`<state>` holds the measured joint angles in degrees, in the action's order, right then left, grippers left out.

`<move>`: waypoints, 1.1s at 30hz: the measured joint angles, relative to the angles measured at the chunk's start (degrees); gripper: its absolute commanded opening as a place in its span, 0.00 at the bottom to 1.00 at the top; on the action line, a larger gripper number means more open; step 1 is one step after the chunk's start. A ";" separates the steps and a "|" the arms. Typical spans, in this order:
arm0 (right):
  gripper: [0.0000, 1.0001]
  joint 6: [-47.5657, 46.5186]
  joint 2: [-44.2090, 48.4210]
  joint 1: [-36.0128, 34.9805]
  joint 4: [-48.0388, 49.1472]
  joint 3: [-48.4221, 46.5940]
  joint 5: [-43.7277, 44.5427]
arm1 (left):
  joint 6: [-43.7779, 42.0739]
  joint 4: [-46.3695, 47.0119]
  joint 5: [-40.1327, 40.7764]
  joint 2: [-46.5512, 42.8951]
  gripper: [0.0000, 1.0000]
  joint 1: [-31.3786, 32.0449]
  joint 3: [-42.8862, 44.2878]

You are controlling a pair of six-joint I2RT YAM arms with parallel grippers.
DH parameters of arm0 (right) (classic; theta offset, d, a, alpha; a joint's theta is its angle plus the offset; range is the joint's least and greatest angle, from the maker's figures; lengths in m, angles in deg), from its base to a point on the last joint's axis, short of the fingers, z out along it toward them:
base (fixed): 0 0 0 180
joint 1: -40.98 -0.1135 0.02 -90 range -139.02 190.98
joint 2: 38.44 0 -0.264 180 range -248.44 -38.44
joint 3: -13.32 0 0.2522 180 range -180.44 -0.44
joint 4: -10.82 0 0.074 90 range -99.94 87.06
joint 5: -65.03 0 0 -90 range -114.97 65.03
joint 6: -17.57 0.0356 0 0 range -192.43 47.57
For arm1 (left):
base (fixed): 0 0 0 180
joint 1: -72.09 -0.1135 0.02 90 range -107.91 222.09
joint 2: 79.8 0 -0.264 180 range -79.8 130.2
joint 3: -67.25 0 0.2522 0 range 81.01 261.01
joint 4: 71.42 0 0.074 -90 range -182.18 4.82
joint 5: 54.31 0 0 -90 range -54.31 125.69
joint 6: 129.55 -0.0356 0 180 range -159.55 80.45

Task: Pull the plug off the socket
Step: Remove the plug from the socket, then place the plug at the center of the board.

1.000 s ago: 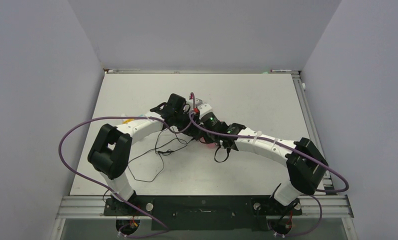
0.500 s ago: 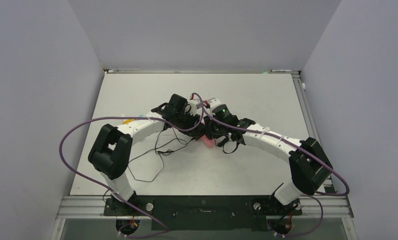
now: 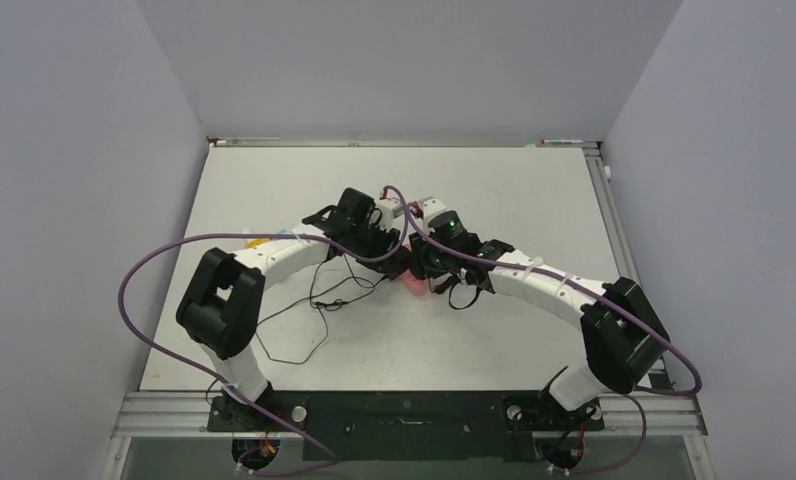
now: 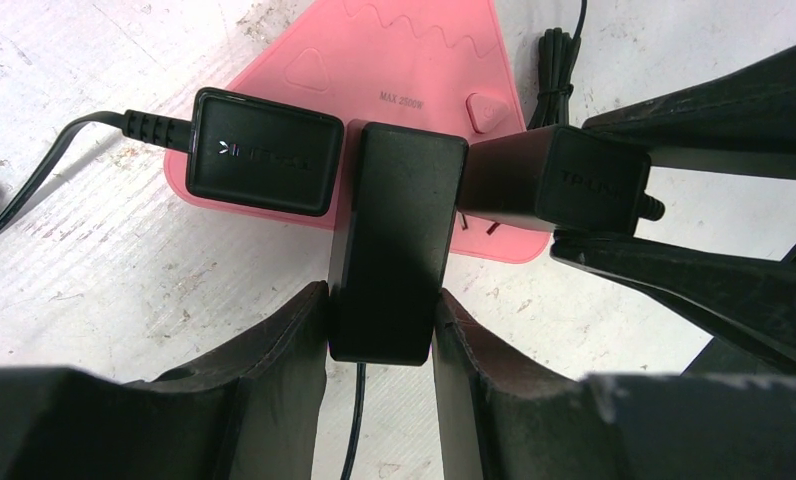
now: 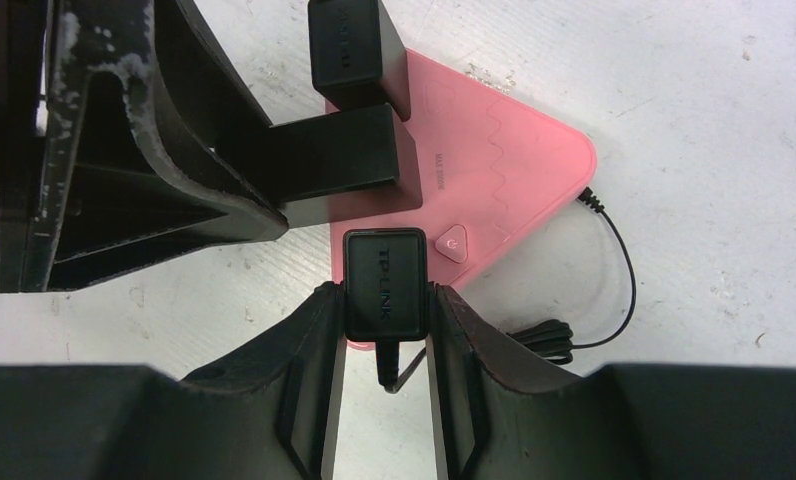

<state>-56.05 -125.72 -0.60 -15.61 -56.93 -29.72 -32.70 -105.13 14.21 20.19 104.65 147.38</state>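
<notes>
The pink triangular socket (image 4: pixel 414 60) (image 5: pixel 504 160) (image 3: pixel 412 285) lies flat on the white table, with three black plugs on it. My left gripper (image 4: pixel 382 320) is shut on the middle plug (image 4: pixel 394 230), gripping its near end. My right gripper (image 5: pixel 384 310) is shut on the TP-LINK plug (image 5: pixel 384 275), which stands at the socket's near edge. That plug (image 4: pixel 559 180) also shows from the left wrist, held between the right fingers (image 4: pixel 674 270). A third plug (image 4: pixel 264 150) (image 5: pixel 349 50) sits untouched. Both wrists meet over the socket in the top view.
Thin black cables (image 3: pixel 314 300) loop across the table toward the front left. A bundled cord (image 5: pixel 539 340) lies beside the socket, near my right fingers. Purple arm cables (image 3: pixel 154 260) arc over both sides. Grey walls enclose the table.
My right wrist has swung to the right and slightly away from me over the socket, still shut on its plug. The left arm has stayed in place.
</notes>
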 measured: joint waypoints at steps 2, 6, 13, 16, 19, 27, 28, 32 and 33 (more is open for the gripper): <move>0.05 0.00 0.50 -0.02 0.04 0.35 -0.07 | 0.02 0.00 0.02 0.00 0.00 0.00 0.04; 0.05 0.98 1.84 -0.04 0.28 0.48 -1.18 | 0.35 -0.42 0.37 0.15 0.00 0.04 0.22; 0.05 2.12 5.16 -0.96 1.22 0.48 -3.63 | 0.96 -0.39 2.34 0.98 0.00 0.04 0.33; 0.05 2.08 5.29 -1.01 0.68 0.48 -2.69 | 1.20 -0.39 2.45 0.98 0.00 0.04 0.33; 0.05 2.03 5.51 -1.27 -1.31 0.42 0.31 | 1.77 -0.31 2.95 0.98 0.00 0.04 0.33; 0.05 3.74 8.37 2.12 -11.50 -3.65 15.69 | 6.73 0.28 6.54 0.61 0.06 0.00 0.31; 0.05 4.09 8.85 4.22 -12.35 -4.07 17.53 | 7.43 0.26 6.99 0.52 0.09 -0.02 0.31; 0.05 5.35 9.55 12.50 -14.47 -4.11 23.08 | 9.40 0.17 8.28 0.24 0.17 -0.04 0.26; 0.06 5.55 9.55 14.53 -14.58 -3.78 24.04 | 9.68 0.15 8.41 0.20 0.19 -0.04 0.24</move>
<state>-50.50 -116.17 13.93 -30.19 -60.71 -5.68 -23.02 -104.98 22.63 20.39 104.60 147.62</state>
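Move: Gripped already in the right hand is the plug, its body only about 2 cm below the hand point and seemingly still in the pink socket, whose middle is some 2 cm ahead, 1 cm left and 7 cm down. The middle plug, held by the left hand, stands about 3 cm ahead and 4 cm left; the coiled cord lies 2 cm back and 6 cm right on the table. From the left hand, the right-hand plug is roughly 6 cm right and 3 cm back. Drawing the plug up out of the pink socket, the right hand rises about 3.5 cm, easing slightly back and left, then sweeps some 17 cm right and several forward, away from the left hand, turning clockwise about 35 degrees without loosening its grip. The left hand keeps its pinch on the middle plug to hold the socket back, dips slightly, then edges forward and right and turns a little counter-clockwise. ##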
